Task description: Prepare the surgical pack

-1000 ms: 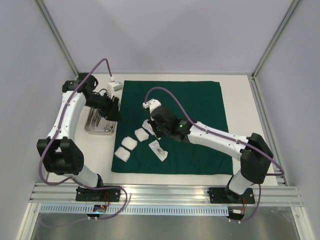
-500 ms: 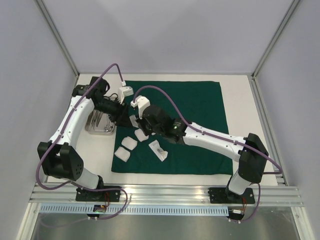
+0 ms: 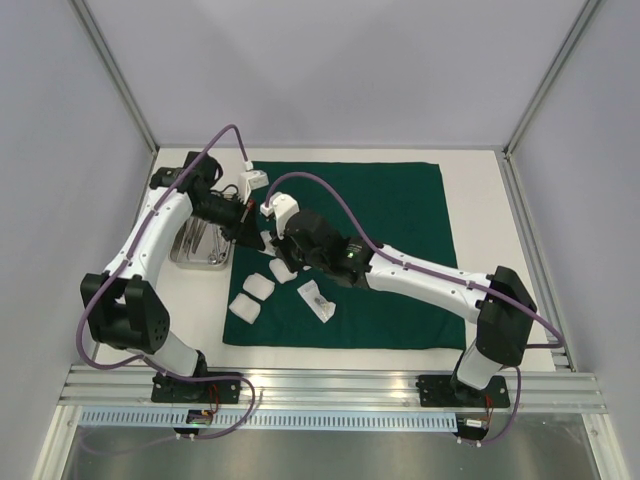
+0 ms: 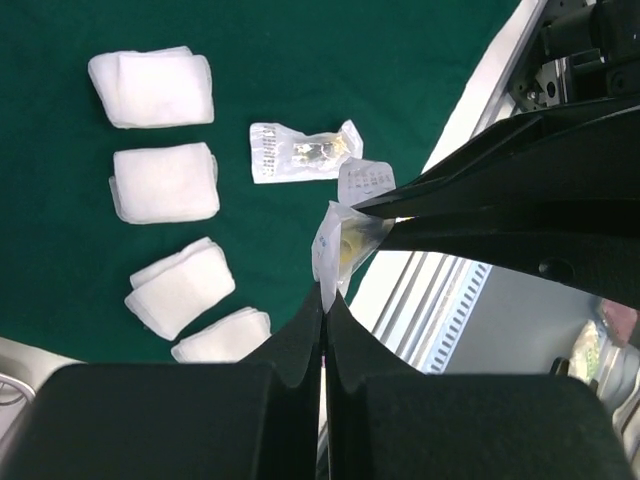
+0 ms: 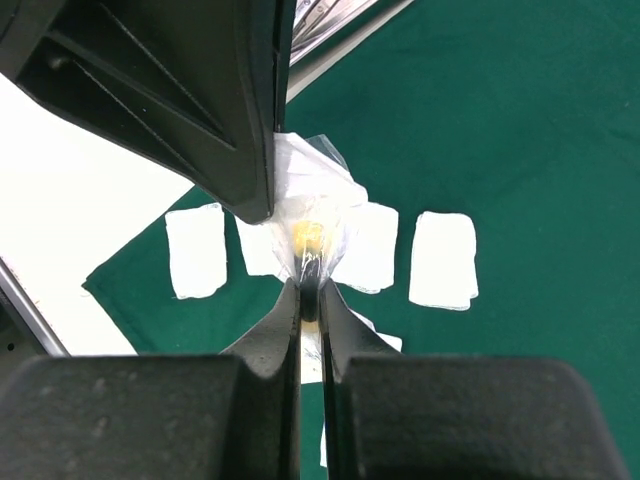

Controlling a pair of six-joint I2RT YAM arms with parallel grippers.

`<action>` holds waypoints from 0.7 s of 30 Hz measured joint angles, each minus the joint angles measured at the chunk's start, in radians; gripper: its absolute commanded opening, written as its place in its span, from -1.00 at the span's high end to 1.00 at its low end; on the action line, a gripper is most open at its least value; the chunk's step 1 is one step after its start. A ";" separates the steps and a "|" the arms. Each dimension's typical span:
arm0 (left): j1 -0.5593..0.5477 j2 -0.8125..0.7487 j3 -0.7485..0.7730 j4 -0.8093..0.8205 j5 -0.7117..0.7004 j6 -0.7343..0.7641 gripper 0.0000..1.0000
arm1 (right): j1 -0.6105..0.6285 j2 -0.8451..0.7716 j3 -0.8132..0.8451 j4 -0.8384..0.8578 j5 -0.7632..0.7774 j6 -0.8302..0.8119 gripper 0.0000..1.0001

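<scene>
The dark green cloth [image 3: 390,225] lies spread flat on the table. Above its left edge both grippers hold one clear plastic packet [image 4: 338,245] with a yellow piece inside [image 5: 308,238]. My left gripper [image 4: 325,290] is shut on the packet's edge, and my right gripper [image 5: 310,290] is shut on its other end. In the top view the two grippers [image 3: 252,228] [image 3: 276,240] meet tip to tip. Several white gauze squares [image 4: 165,182] [image 3: 260,287] lie on the cloth below them. A second sealed packet [image 4: 305,152] [image 3: 317,301] rests on the cloth. The steel tray [image 3: 190,255] with slim instruments sits left of the cloth.
White table surface [image 3: 475,190] borders the cloth on the right and behind. Aluminium rails [image 3: 330,390] run along the near edge, and frame posts stand at the back corners.
My left arm swung from over the tray to the cloth's left edge and shut on the packet. My right gripper carried that packet left and up to meet it.
</scene>
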 measured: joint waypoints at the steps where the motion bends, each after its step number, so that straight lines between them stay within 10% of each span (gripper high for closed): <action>1: 0.000 0.003 0.001 0.001 0.001 0.000 1.00 | 0.000 0.001 0.000 0.000 0.001 0.000 0.70; 5: 0.003 0.005 0.002 0.013 -0.023 -0.013 1.00 | 0.000 0.003 0.000 0.000 0.018 0.003 -0.02; 9: 0.049 0.017 0.007 0.058 -0.076 -0.042 1.00 | 0.000 0.003 -0.004 0.001 0.054 0.005 -0.34; 21: 0.386 0.328 0.239 0.217 -0.181 -0.173 1.00 | -0.015 -0.027 -0.093 0.001 0.125 0.011 -0.37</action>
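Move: The metal tray lies ahead and to the left of the left hand, about 16 cm out and 17 cm across, some 20 cm below. Under that hand, level ahead and 2 cm left, is the second gauze pad; the third pad is 5 cm ahead, 4 cm right. From the right hand, the remaining packet on the drape is about 3 cm back, 10 cm right and 19 cm down; the third pad is 6 cm ahead, 1 cm right. Forward and left in equal measure, the left hand swings some 20 cm over to the tray, sinking slightly and turning about 30 degrees counter-clockwise, fingers still shut on the sealed packet. Just before it sets off the right fingers start opening and let go of the packet's other end; the right hand then backs off about 4 cm to the right and down, towards the remaining packet. ##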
